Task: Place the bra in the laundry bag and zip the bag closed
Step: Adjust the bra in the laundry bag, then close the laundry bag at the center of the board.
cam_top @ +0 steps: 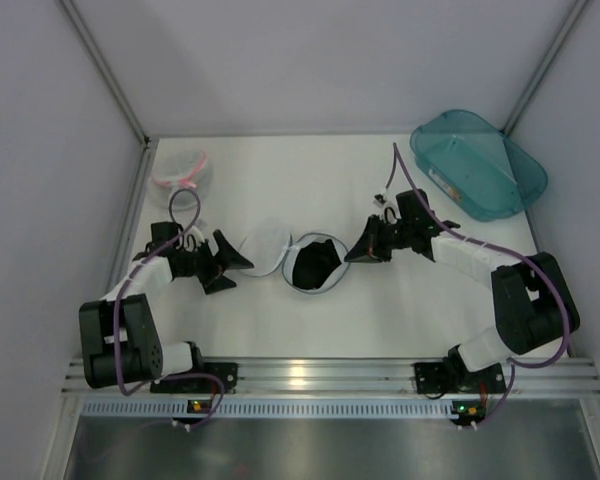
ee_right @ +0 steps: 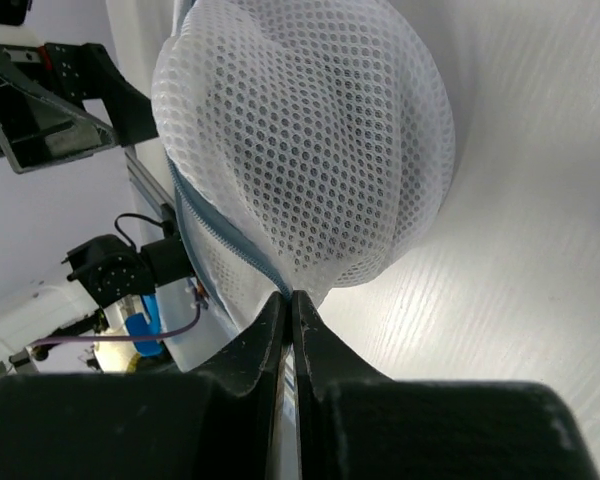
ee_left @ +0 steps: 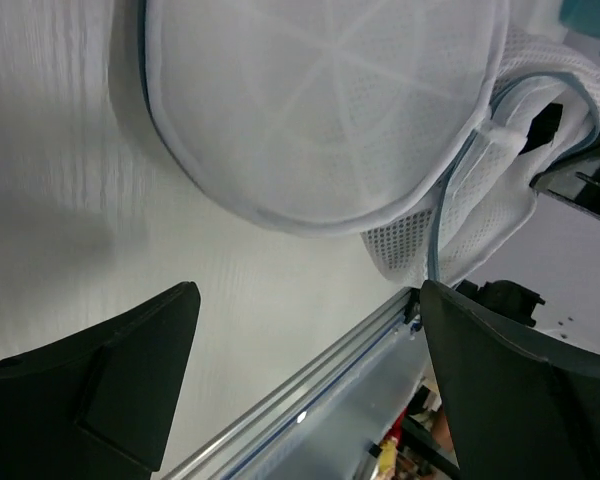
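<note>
The laundry bag (cam_top: 267, 247) lies open at the table's middle, its white lid half to the left. The black bra (cam_top: 315, 265) rests in the right half. My left gripper (cam_top: 236, 262) hovers just left of the lid, jaws wide apart and empty. In the left wrist view the lid (ee_left: 320, 100) fills the top, beyond my left gripper (ee_left: 310, 330). My right gripper (cam_top: 357, 253) sits at the bag's right edge. In the right wrist view the domed mesh (ee_right: 310, 150) rises ahead, and my right gripper (ee_right: 291, 298) is shut on its rim by the grey zip (ee_right: 220, 235).
A teal plastic bin (cam_top: 477, 163) stands at the back right. A round mesh bag with a pink rim (cam_top: 183, 172) sits at the back left by the wall. An aluminium rail (cam_top: 330, 375) runs along the near edge behind both arm bases.
</note>
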Robot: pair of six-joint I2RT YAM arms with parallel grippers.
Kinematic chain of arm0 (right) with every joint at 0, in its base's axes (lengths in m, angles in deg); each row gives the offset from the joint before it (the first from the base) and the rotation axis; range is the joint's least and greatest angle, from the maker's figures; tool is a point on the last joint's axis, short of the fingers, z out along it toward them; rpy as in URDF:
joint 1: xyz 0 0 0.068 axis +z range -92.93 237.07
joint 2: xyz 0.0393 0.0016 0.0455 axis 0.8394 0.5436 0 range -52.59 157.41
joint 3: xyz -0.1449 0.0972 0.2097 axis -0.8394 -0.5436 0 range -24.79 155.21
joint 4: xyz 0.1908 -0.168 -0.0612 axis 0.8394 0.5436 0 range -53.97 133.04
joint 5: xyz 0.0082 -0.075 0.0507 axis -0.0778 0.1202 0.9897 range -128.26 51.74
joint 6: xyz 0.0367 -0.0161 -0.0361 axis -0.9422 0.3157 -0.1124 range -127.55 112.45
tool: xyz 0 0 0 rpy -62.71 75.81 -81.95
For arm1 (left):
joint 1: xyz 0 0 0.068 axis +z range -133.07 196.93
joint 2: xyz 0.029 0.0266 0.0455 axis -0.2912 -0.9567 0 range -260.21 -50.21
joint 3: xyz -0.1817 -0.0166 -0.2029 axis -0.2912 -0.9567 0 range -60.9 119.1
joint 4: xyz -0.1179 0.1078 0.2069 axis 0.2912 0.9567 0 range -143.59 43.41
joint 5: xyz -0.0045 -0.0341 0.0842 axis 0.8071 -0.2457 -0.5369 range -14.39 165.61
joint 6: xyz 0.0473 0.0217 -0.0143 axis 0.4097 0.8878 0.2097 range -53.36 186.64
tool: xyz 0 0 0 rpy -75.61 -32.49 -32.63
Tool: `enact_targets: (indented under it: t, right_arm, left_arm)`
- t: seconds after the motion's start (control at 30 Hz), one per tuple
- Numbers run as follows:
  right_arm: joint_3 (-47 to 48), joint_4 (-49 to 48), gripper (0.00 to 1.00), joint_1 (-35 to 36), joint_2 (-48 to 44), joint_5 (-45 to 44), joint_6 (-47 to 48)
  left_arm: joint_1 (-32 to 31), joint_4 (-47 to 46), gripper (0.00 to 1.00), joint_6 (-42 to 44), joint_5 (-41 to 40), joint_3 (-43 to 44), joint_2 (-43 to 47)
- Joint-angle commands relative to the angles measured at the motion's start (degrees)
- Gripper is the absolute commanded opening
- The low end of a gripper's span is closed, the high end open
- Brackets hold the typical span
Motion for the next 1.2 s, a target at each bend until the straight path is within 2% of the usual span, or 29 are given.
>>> enact_targets:
  t: [0.0, 0.17, 0.3, 0.4, 0.47, 0.6, 0.63, 0.87, 0.9, 0.93, 1.0, 1.03, 1.1, 1.17]
  right_arm:
    - [-0.7, -4.0, 0.04, -0.8, -2.4, 0.6, -3.1]
    - [-1.4, -4.8, 0.04, -0.7, -1.1, 0.4, -4.5]
    - [-1.1, -4.8, 0.04, -0.7, 0.0, 1.0, -4.7]
    - [-1.1, -5.0, 0.04, -0.5, 0.5, 1.4, -4.9]
    - [-0.9, -4.8, 0.06, -0.1, 0.4, 1.6, -5.1]
    - [-1.6, -5.5, 0.08, 1.1, 0.2, 0.9, -5.3]
    - [-2.0, -5.5, 0.11, 1.4, -0.1, 0.6, -5.4]
    - [-1.4, -6.2, 0.2, 2.9, -0.5, 0.7, -4.9]
    - [-0.8, -4.9, 0.23, 2.9, -0.5, 0.7, -4.2]
    - [0.4, -4.4, 0.3, 2.9, -0.6, 0.5, -3.5]
    - [1.6, -3.4, 0.37, 2.9, -0.8, 0.8, -1.6]
    - [2.9, -2.8, 0.44, 2.7, -0.9, 1.2, -1.0]
    - [4.4, -1.9, 0.49, 1.4, -1.0, 2.6, 1.1]
    - [6.7, -0.7, 0.6, -0.7, -1.2, 3.5, 2.7]
  left_arm:
    - [1.4, -5.3, 0.98, -5.9, 4.0, -3.7, 3.4]
    - [1.2, -11.8, 0.97, -12.9, 0.2, -8.6, 0.3]
    - [-0.5, -18.1, 0.95, -14.8, -2.0, -7.5, -6.8]
    - [-1.4, -26.4, 0.91, -18.8, -2.0, -6.8, -11.9]
    - [-2.0, -32.3, 0.84, -20.7, -1.9, -6.5, -13.5]
    - [-3.5, -36.9, 0.75, -23.5, -2.2, -2.5, -15.6]
    - [-3.7, -37.4, 0.72, -23.6, -2.2, -1.5, -15.7]
    - [-6.0, -40.2, 0.39, -21.8, 0.7, 5.4, -15.4]
    - [-6.5, -40.2, 0.24, -20.4, 1.1, 6.0, -15.3]
    - [-6.9, -40.2, 0.16, -19.7, 1.6, 6.5, -15.3]
    - [-8.0, -40.2, 0.0, -17.0, 3.4, 8.3, -15.1]
    - [-8.4, -40.2, 0.0, -15.8, 4.1, 8.9, -14.9]
    - [-9.0, -40.2, 0.0, -11.5, 6.7, 10.7, -14.1]
    - [-11.9, -39.2, 0.0, -7.5, 8.9, 12.8, -12.7]
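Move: The laundry bag's round lid lies low, its middle about 5 cm ahead of the open left gripper, 6 cm to its right and some 5 cm below. The bra in the bag's open body sits 2 cm ahead, 17 cm right and roughly 4 cm below; the pink-rimmed bag lies 21 cm ahead and 13 cm left. The shut right gripper holds the body's rim, with the lid 18 cm to its left, 2 cm ahead and about 8 cm below. Dip the left gripper about 4 cm beside the lid, easing back slightly, then sweep it some 13 cm forward, rising and drifting right late on, tipping the fingers up about 30 degrees while they close and pinch the lid's rim. Keep the right gripper nearly in place at the bag's rim, easing just over 1 cm left, and open its fingers halfway to let the rim go. ##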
